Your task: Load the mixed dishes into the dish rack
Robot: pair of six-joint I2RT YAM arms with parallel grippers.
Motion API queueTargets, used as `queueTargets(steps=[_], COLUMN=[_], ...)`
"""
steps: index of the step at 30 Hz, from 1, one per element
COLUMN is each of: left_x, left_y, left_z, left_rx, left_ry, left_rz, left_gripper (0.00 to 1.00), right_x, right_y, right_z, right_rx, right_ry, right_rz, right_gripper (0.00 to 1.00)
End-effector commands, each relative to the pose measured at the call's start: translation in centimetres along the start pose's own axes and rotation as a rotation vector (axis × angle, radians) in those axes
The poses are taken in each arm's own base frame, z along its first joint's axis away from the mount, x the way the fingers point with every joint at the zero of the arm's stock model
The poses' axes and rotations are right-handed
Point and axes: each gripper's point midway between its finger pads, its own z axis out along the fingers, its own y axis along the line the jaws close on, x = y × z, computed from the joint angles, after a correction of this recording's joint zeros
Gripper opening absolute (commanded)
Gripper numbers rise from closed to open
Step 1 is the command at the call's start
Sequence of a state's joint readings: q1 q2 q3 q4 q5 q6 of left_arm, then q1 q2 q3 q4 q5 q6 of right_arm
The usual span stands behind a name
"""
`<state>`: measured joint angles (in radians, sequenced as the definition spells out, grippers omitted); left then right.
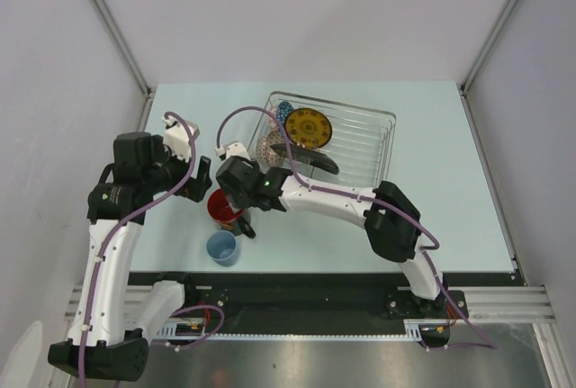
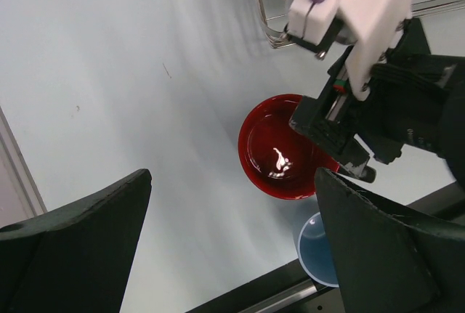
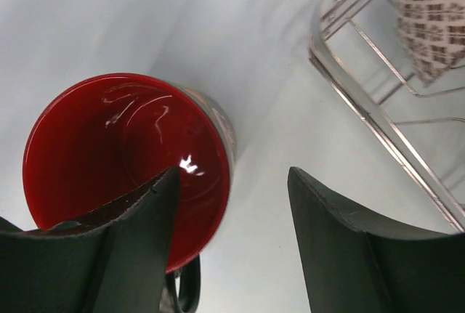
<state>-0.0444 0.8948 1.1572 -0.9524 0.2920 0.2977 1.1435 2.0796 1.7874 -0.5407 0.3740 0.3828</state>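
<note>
The grey mug (image 1: 221,205) with the red inside stands upright on the table, left of the dish rack (image 1: 382,149). My right gripper (image 1: 244,222) hangs over its right rim. In the right wrist view the right gripper (image 3: 232,175) is open: one finger is above the mug's (image 3: 123,146) red inside and the other is outside its wall. My left gripper (image 1: 202,180) is open and empty, just left of the mug (image 2: 280,149). The small light-blue cup (image 1: 222,248) stands nearer the front edge. In the rack sit the yellow plate (image 1: 308,126), the dark square plate (image 1: 312,160), the pinkish bowl (image 1: 270,148) and the blue bowl (image 1: 284,110).
The rack's wire corner (image 3: 378,124) lies close to the right of the mug, with the pinkish bowl (image 3: 432,22) behind it. The black front rail (image 2: 247,295) runs just beyond the light-blue cup (image 2: 320,248). White walls close in the table on three sides.
</note>
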Motion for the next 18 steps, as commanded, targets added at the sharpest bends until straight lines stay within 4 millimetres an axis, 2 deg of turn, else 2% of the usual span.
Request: queueTargets(steps=[1,10,15,18], left_x=[-0.6,-0.8,-0.8,-0.6], left_y=[0.2,0.2,0.2,0.2], left_z=[-0.1,-0.1,-0.1,-0.1], left_rx=[-0.006,-0.004,-0.008,-0.007], left_ry=[-0.033,-0.038,-0.040,-0.037], left_rz=[0.014,0.009,0.008,0.009], left_gripper=[1.00,1.00,1.00,1.00], right_x=[-0.3,3.2,4.2,4.0], right_y=[1.7,1.7,1.4,1.4], right_z=[1.4,4.2,5.1,5.0], right_rx=[-0.044,-0.034,-0.027,-0.033], right_ry=[0.000,0.084,0.110,0.107], right_rz=[0.005,-0.022,-0.023,-0.021], right_gripper=[0.65,0.56,0.38,0.26])
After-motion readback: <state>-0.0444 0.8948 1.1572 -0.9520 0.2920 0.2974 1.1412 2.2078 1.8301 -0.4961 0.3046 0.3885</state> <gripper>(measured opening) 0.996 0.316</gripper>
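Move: The red mug stands just off the right hand's fingertips: its middle is about 3 cm back, 4 cm to the left and 7 cm below. The blue cup is roughly 10 cm nearer the base than the mug. The patterned bowl in the rack lies some 10 cm ahead of and 6 cm to the right of the right hand; the dish rack's middle is about 13 cm ahead and 20 cm right. From the left hand the mug is about 5 cm back, 5 cm right and well below, some 19 cm. The red mug's rim, on the side facing the rack, is what the right hand comes down astride: the hand sinks about 5 cm and slides some 2 cm to its left, one finger going inside the mug and the other outside. The fingers start to close during the descent and narrow from about two-thirds to one-third open, coming onto the mug's wall. ##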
